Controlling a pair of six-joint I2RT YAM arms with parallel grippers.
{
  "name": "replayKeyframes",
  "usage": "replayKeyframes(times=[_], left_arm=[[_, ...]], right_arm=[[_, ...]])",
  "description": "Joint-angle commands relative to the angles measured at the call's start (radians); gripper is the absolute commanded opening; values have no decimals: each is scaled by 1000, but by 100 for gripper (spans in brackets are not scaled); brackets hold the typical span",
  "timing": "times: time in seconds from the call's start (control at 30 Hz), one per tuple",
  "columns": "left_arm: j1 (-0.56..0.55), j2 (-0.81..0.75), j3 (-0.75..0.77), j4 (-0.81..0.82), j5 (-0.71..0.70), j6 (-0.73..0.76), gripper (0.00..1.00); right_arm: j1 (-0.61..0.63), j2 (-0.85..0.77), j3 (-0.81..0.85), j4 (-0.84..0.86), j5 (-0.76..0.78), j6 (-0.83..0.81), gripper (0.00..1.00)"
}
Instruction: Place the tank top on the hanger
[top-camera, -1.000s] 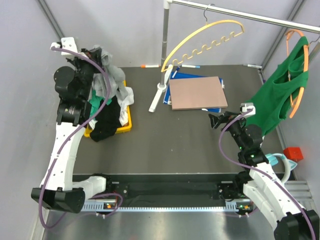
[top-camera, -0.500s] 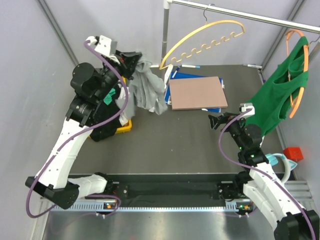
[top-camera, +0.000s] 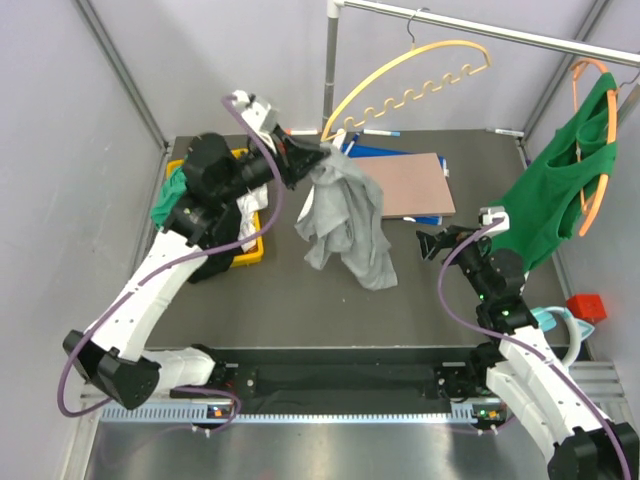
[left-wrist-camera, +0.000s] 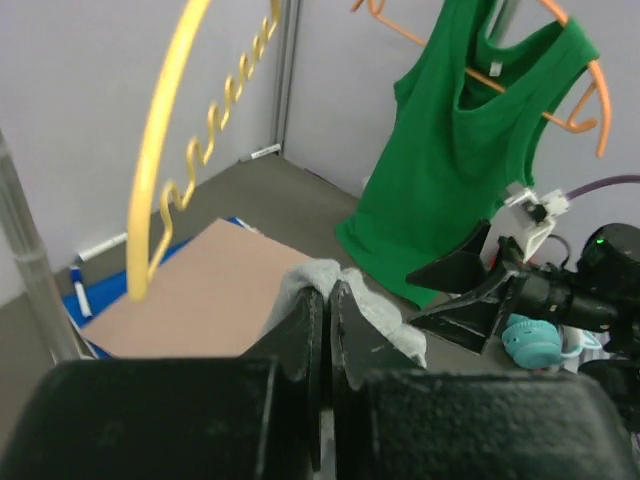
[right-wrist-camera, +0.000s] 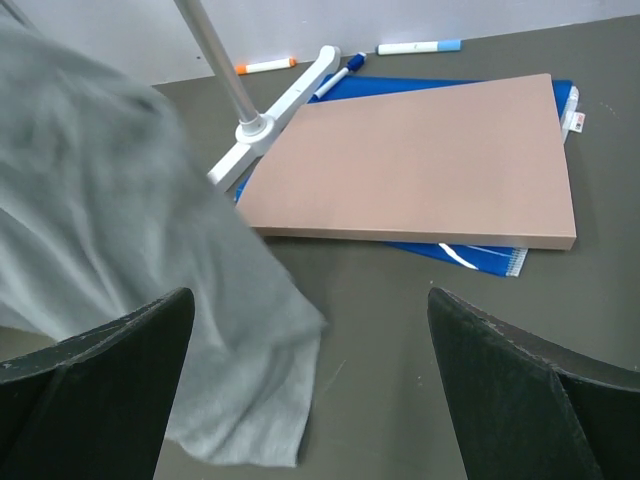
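Note:
The light grey tank top (top-camera: 348, 222) hangs in the air over the middle of the table, pinched at its top edge by my left gripper (top-camera: 322, 153), which is shut on it. In the left wrist view a grey fold (left-wrist-camera: 355, 290) bulges past the closed fingers (left-wrist-camera: 300, 330). The pale yellow hanger (top-camera: 400, 80) hangs by its hook from the rail, just above and right of that gripper; the hanger (left-wrist-camera: 165, 150) fills the left of the left wrist view. My right gripper (top-camera: 432, 243) stands open to the right of the cloth, nothing in it. The tank top's hem (right-wrist-camera: 150, 300) swings at the left of the right wrist view.
A yellow bin (top-camera: 250, 250) with dark and teal clothes sits at the left. A brown board (top-camera: 393, 185) on blue folders lies behind the cloth, beside the rack's white foot (top-camera: 315, 195). A green tank top (top-camera: 560, 190) on an orange hanger (top-camera: 597, 150) hangs at the right. Markers lie along the back.
My left arm has swung right from over the bin toward the table's middle, carrying the grey tank top, which now hangs free below the hanger. The right arm has not moved.

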Motion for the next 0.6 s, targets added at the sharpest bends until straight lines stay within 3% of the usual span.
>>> replayKeyframes(times=[0.0,0.17,0.4,0.57], left_arm=[[-1,-51,-271,159,-26,-65,0],[-1,10,-534,275,-136,-102,0],[0,299,-491,282,-210,-81,0],[-1,382,-474,475,-158,-160,0]], right_arm=[[2,-14,59,24,-22,8,100],[2,35,53,64,-60,16,100],[22,155,59,118,-187,33,100],[102,227,62,160,-198,31,100]])
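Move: The left hand holds the hanging tank top high; the clear table patch it is bound for lies about 42 cm below and 5 cm to its right. The pink board lies some 18 cm ahead and 20 cm right, 40 cm down; the rack foot is 17 cm ahead, 2 cm left, 41 cm down. From the right hand, the tank top hangs about 19 cm left, 3 cm ahead and 6 cm higher. Left hand lowers its tank top about 35 cm, fingers tipping down; open right hand edges left towards it. ##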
